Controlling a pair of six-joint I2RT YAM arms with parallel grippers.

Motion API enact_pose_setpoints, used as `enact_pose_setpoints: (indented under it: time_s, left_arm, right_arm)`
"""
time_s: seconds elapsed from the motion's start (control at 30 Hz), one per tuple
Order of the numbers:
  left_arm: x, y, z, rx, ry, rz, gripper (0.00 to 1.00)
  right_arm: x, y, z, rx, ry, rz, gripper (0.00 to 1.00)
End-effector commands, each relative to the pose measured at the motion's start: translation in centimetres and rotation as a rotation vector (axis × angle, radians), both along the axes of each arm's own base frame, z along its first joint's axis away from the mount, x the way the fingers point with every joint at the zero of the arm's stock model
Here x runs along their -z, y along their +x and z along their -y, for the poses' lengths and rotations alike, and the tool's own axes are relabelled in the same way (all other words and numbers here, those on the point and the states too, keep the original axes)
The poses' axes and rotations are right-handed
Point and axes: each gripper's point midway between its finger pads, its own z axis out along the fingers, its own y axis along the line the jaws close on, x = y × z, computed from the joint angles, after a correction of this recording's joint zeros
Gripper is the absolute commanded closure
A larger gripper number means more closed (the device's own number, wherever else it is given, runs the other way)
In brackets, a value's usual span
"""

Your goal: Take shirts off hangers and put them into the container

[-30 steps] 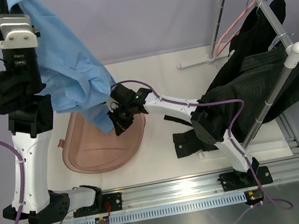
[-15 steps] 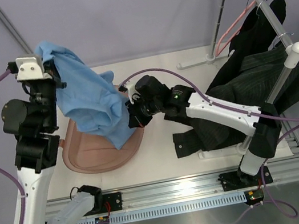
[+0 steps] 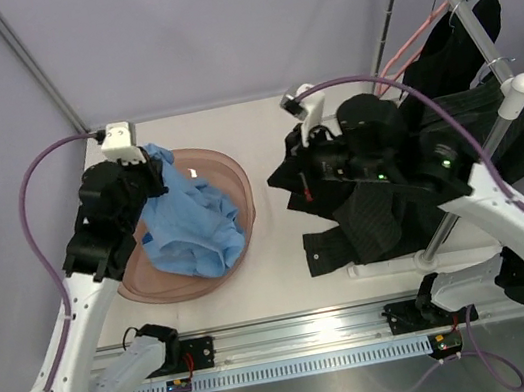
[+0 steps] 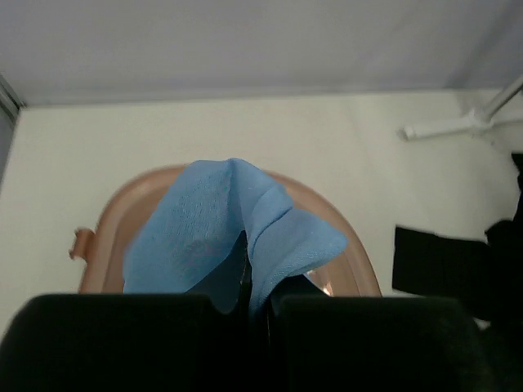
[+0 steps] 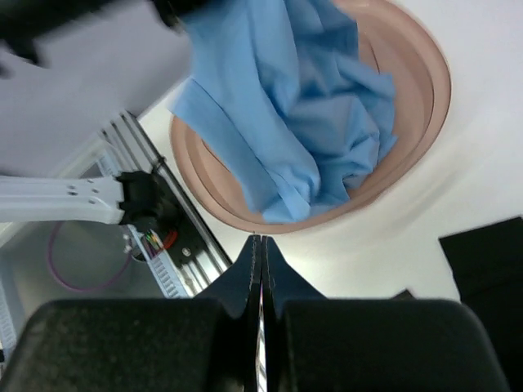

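Observation:
The light blue shirt (image 3: 191, 224) lies bunched in the pinkish container (image 3: 236, 175), spilling over its left rim. My left gripper (image 3: 143, 173) is shut on the shirt's upper fold (image 4: 221, 220), well above the container's rim (image 4: 110, 229). My right gripper (image 3: 296, 172) is shut on nothing and hovers right of the container, over the table; its tips (image 5: 261, 245) point at the near rim (image 5: 425, 90) and the blue shirt (image 5: 302, 106). A black shirt (image 3: 450, 51) and a pinstriped shirt (image 3: 492, 120) hang on the rack at the right. A pink hanger (image 3: 409, 48) hangs there bare.
The grey rack pole (image 3: 474, 16) slants across the right side, its white foot (image 3: 343, 110) on the table. Dark cloth (image 3: 337, 244) trails onto the table under my right arm. The arms' base rail (image 3: 307, 335) runs along the near edge.
My left arm came down from high up and lowered the blue shirt into the container. My right gripper pulled back rightward, away from the shirt, toward the dark shirts.

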Motion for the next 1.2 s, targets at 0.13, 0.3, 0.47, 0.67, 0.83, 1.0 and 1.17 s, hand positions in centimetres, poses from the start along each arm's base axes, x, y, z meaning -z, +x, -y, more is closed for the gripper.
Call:
enact_pose_setpoints:
  time_s: [0.13,0.3,0.47,0.67,0.83,1.0,1.17]
  left_arm:
    - [11.1,0.3,2.1,0.027,-0.075,-0.393,1.0]
    - [17.5,-0.5,3.2,0.084,-0.21,-0.524,1.0]
    - [20.2,-0.1,3.0,0.078,-0.199,-0.584,0.97]
    - [20.2,2.3,2.0,0.055,-0.165,-0.591,0.95]
    - [20.1,3.8,1.5,0.046,-0.165,-0.599,0.67]
    - [17.4,2.2,0.2,-0.01,-0.131,-0.494,0.37]
    - [9.6,-1.0,0.5,0.018,-0.112,-0.276,0.13]
  right_arm:
    - [-7.2,-6.9,4.7,-0.101,0.083,0.105,1.0]
    - [-5.3,-7.7,5.9,-0.094,0.061,0.094,1.0]
    - [-1.7,-8.2,5.9,-0.104,0.055,0.058,1.0]
    - [2.0,-8.9,5.4,-0.118,0.049,-0.019,1.0]
    - [5.7,-9.0,5.3,-0.106,0.0,-0.076,1.0]
    - [10.2,-9.1,4.6,-0.099,-0.043,-0.141,1.0]
    - [14.3,-9.3,2.9,-0.103,-0.113,-0.192,1.0]
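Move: Held in the left hand, the blue shirt already hangs into the container, whose middle lies about 33 cm below that hand and only some 1 cm nearer the base. The striped cuff is roughly 29 cm to this hand's right and 13 cm back; the black sleeve lies 27 cm right, about level with the hand. From the empty right hand the container is about 11 cm ahead, 22 cm left and 38 cm below. Lowering the gripped end of the blue shirt about 22 cm into the container, the left hand tips its fingers down nearly 40 degrees, opens them wide at the bottom to let go of the cloth, then rises some 7 cm. The right hand, still shut and empty, backs off and slightly right while lifting, then sinks well below its starting height beside the striped cuff. ##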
